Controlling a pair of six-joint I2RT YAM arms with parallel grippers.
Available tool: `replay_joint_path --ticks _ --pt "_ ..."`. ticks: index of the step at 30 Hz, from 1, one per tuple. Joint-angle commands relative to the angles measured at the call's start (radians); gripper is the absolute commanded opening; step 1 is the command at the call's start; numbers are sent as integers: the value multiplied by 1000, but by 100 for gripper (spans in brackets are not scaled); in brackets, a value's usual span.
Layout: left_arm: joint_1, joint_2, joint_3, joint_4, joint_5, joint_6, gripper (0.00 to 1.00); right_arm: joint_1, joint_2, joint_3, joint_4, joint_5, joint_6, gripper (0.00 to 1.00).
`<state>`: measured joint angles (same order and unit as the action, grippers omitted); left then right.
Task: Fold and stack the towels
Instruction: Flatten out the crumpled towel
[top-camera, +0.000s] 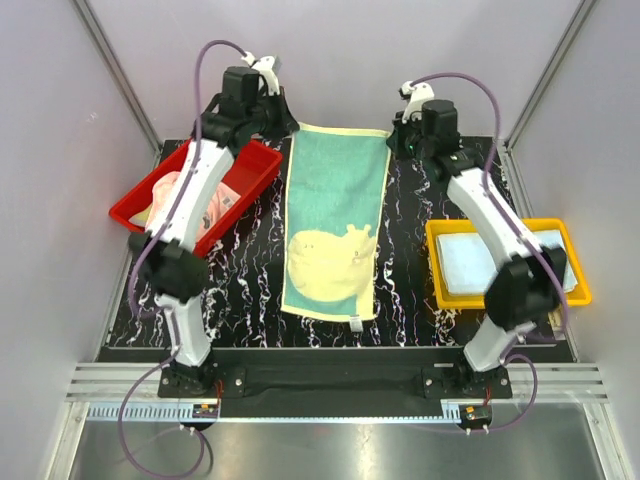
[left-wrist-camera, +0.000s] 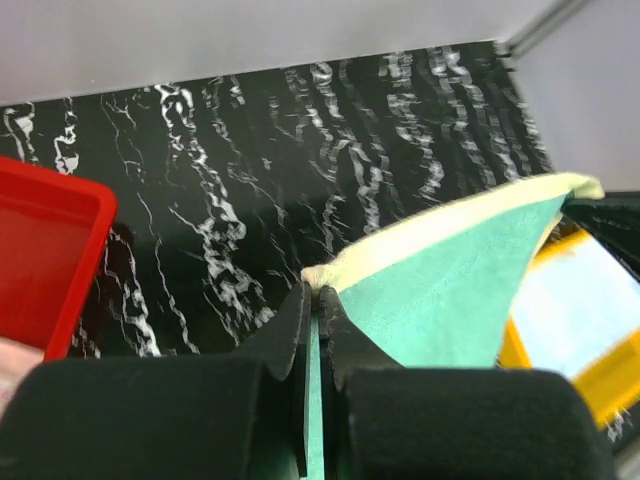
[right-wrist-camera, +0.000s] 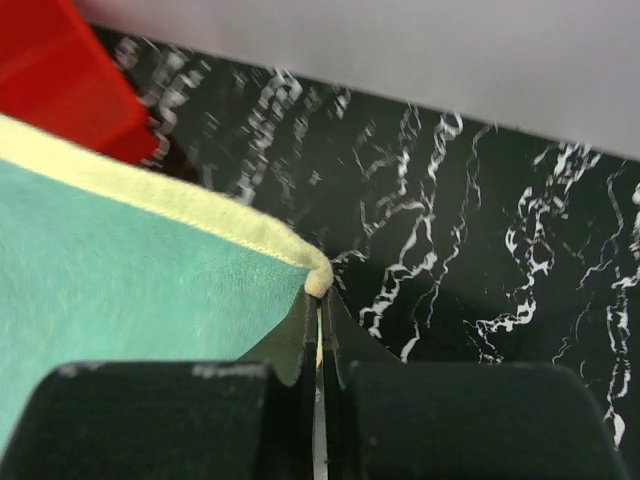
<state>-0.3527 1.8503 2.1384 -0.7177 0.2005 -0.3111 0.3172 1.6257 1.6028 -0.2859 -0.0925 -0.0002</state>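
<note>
A teal green towel (top-camera: 335, 215) with a pale yellow border and a yellow animal figure is held stretched out in the air above the middle of the black marbled table (top-camera: 245, 275). A small tag hangs at its near edge. My left gripper (top-camera: 287, 130) is shut on the towel's far left corner (left-wrist-camera: 318, 275). My right gripper (top-camera: 392, 138) is shut on the far right corner (right-wrist-camera: 318, 281). Both far corners are lifted, with the teal cloth (left-wrist-camera: 450, 300) stretched between them. A pink towel (top-camera: 175, 200) is bunched in the red tray (top-camera: 255, 170). A pale blue-white towel (top-camera: 465, 260) lies flat in the yellow tray (top-camera: 500, 228).
The red tray (left-wrist-camera: 50, 260) stands at the table's left side, the yellow tray (left-wrist-camera: 600, 380) at the right. Grey walls and metal frame posts close in the far side. The red tray's corner (right-wrist-camera: 80, 100) lies just beyond the stretched cloth.
</note>
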Motion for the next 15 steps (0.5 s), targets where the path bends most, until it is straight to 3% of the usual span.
replay_joint_path --ticks 1,7,15 --pt "73 183 106 105 190 -17 0 -40 141 89 105 -78 -87 0" --pt "132 427 173 289 281 -29 0 -61 336 164 203 -118 -187 0" --pt "138 379 -24 418 344 73 0 -61 301 -30 349 -182 -247 0"
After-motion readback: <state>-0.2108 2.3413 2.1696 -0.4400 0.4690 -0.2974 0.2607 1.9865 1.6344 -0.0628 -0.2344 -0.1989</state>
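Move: Each hand already pinches a far corner of the green-and-yellow towel, hanging above the table. The left hand's bare far tabletop lies about 12 cm ahead and 27 below, with the red bin's middle roughly 21 cm to its left and 3 ahead. For the right hand the far tabletop is some 8 cm ahead and 23 below; the yellow bin sits around 22 cm right and 17 back. Still gripping the towel's far corners, both hands sweep 13–20 cm down and 10 cm forward towards the tabletop. ##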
